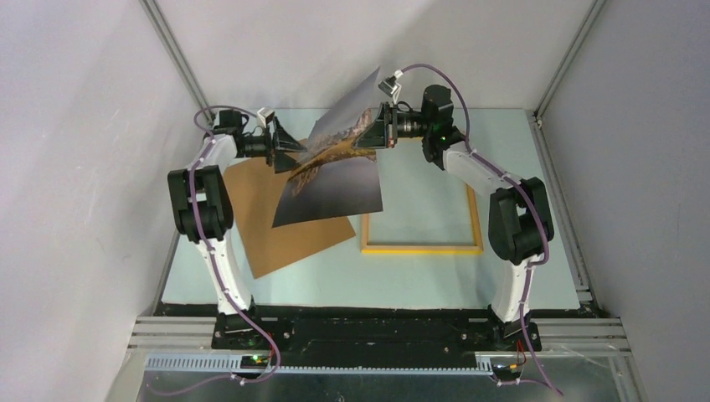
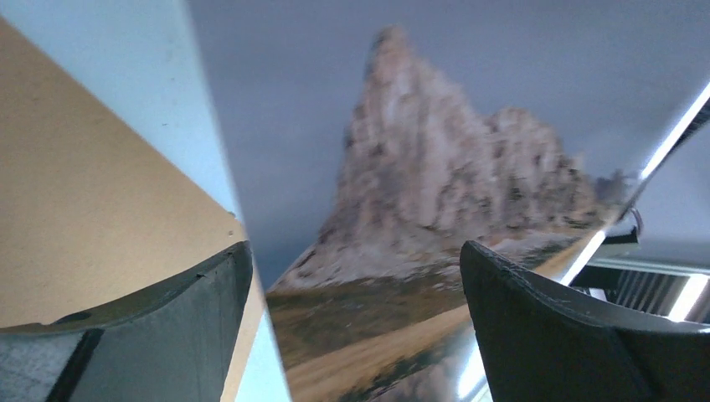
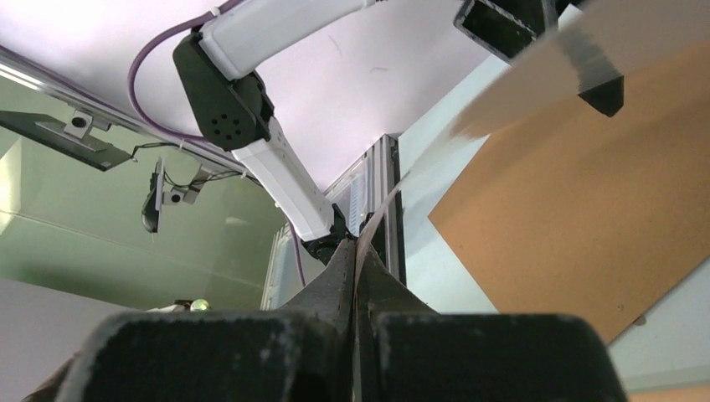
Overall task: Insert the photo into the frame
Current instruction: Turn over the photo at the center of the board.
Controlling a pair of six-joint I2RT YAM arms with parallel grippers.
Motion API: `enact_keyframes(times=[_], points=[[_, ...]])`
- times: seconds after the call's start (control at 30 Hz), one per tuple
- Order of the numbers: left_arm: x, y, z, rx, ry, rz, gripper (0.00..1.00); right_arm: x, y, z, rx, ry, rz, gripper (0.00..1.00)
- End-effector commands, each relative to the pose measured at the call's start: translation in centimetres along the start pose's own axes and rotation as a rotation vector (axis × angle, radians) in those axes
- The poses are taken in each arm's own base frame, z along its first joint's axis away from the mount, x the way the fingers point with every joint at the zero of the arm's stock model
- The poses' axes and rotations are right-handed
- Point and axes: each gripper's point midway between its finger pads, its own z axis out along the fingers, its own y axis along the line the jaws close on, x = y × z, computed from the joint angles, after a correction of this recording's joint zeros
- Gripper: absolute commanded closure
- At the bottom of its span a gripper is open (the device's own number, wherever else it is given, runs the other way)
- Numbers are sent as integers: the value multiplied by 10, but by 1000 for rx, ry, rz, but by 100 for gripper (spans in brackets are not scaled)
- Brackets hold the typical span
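Observation:
The photo (image 1: 335, 167), a mountain over a lake, hangs tilted in the air above the table's back half. My right gripper (image 1: 374, 134) is shut on its right edge; in the right wrist view the fingers (image 3: 358, 276) pinch the thin sheet (image 3: 378, 219) edge-on. At the photo's left edge my left gripper (image 1: 289, 152) stands open. In the left wrist view the print (image 2: 435, 184) fills the space between the spread fingers (image 2: 356, 335), and neither finger presses on it. The frame (image 1: 423, 248), with narrow yellow-orange edges, lies flat on the table to the right, partly under the photo.
A plain brown backing board (image 1: 280, 230) lies flat on the pale table (image 1: 419, 280) below and left of the photo, and also shows as the board (image 2: 84, 209) and the board (image 3: 586, 218). White walls enclose the back and sides. Aluminium rails (image 1: 578, 251) border the table.

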Motion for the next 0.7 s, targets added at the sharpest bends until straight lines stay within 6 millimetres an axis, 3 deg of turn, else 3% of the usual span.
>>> enact_keyframes(times=[0.0, 0.3, 0.5, 0.67], points=[[-4, -31, 0, 117, 30, 28, 2, 4, 11, -2, -42, 12, -99, 100], [-3, -43, 0, 164, 50, 18, 2, 34, -23, 0, 8, 57, -57, 100], [-4, -49, -2, 161, 46, 22, 2, 55, -55, -13, 77, 73, -19, 100], [-5, -54, -4, 163, 43, 27, 2, 58, -79, -27, 134, 54, -7, 100]])
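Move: The photo hangs by its right edge from the right fingers. Its middle lies some 10 cm right of the open left hand, about 3 cm back and 5 cm above it. The left gripper, towards which it is brought, sits roughly 16 cm left of the right hand, 7 cm ahead and 14 cm lower. From the left hand, the brown board lies 4 cm left and 1 cm back, the frame 34 cm right and 3 cm ahead, both about 15 cm below. The photo, still pinched at its edge, is lowered by the right hand some 8 cm towards the left gripper's height, slowly then faster, the right fingers tipping slightly down and drifting a little right at the end. The left hand, fingers wide open and pointing right, rises about 2 cm beside the photo's free edge and tips its fingers up slightly. ##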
